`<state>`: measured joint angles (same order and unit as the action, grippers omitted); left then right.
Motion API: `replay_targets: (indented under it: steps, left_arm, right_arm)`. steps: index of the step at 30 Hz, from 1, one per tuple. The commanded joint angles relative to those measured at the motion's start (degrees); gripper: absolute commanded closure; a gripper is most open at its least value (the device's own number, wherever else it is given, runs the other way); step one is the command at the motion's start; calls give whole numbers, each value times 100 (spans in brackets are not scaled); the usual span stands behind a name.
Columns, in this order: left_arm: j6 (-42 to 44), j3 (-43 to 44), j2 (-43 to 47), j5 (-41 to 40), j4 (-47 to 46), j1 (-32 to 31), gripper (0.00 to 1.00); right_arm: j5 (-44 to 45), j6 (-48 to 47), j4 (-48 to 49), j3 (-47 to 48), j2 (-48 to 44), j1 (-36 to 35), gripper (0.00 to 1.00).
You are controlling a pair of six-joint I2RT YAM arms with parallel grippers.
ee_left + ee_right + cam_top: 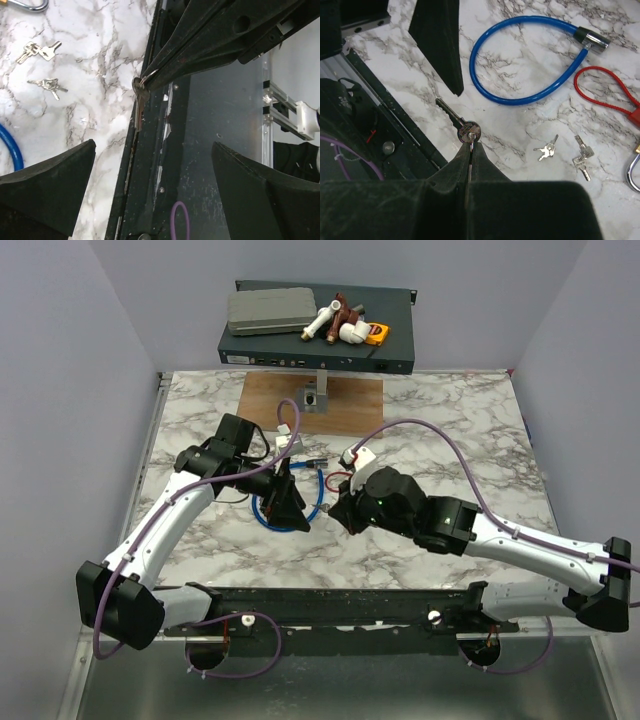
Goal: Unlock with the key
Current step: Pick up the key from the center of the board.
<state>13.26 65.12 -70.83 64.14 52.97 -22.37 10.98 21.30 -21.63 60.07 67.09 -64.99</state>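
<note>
A dark key (462,126) with a round head hangs from a thin ring pinched in my right gripper (471,147), which is shut. The key dangles blade outward, well above the marble. The same key (139,107) shows in the left wrist view, below the right fingers (200,55). My left gripper (154,150) is open, with nothing between its jaws, and faces the key from close by. In the top view both grippers (285,502) (335,512) meet over the blue cable lock (318,490). One left finger (437,45) stands just beyond the key.
The blue cable lock (520,97) with its metal plug end (592,40) lies on the marble beside a red loop (605,95) and a padlock shackle (631,172). Two small bunches of silver keys (545,149) (582,157) lie loose. A black rail (150,175) edges the table.
</note>
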Motion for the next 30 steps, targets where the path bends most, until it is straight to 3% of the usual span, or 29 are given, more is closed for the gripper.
replay_targets:
  steps: [1,12,16,20,22,30]
  left_arm:
    - [54,53,37,642,27,-31,6]
    - [146,475,-250,808,446,-22,46]
    - [499,583,-331,791,775,-22,70]
    - [731,693,-515,756,1075,-22,82]
    - [778,758,-591,709,1150,-22,97]
    - [924,893,-460,292,1277,-20,100]
  right_arm:
    - [359,-333,168,350,151,-174,100]
    - [593,-514,246,571,344,-426,99]
    - [583,-535,264,634,384,-469,99]
    - [530,-502,346,694,438,-548,99]
    - [505,-488,369,724,473,-607,99]
    - [493,-294,337,540,305,-703,99]
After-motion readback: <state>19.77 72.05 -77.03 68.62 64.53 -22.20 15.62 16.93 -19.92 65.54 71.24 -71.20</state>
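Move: The key is held out at the shut right fingertips, its middle about 2 cm left of that hand's point, 1 cm ahead and 1 cm lower. From the open left hand it lies roughly 3 cm right, 1 cm ahead and 1 cm lower; that hand's gap is some 5 cm left of the right hand point, level. On the table about 20 cm below the left hand, loose keys lie 5 cm ahead and 11 cm right, the blue cable lock 10 cm ahead and 4 cm left. The key, still pinched in the right fingers, is carried about 3 cm left and 2.5 cm up, slightly back, into the left gripper's gap. The left hand stays nearly in place, rising some 2 cm and easing partly back down, while its fingers close from wide open to shut and pinch the key; the right fingers keep their hold. ##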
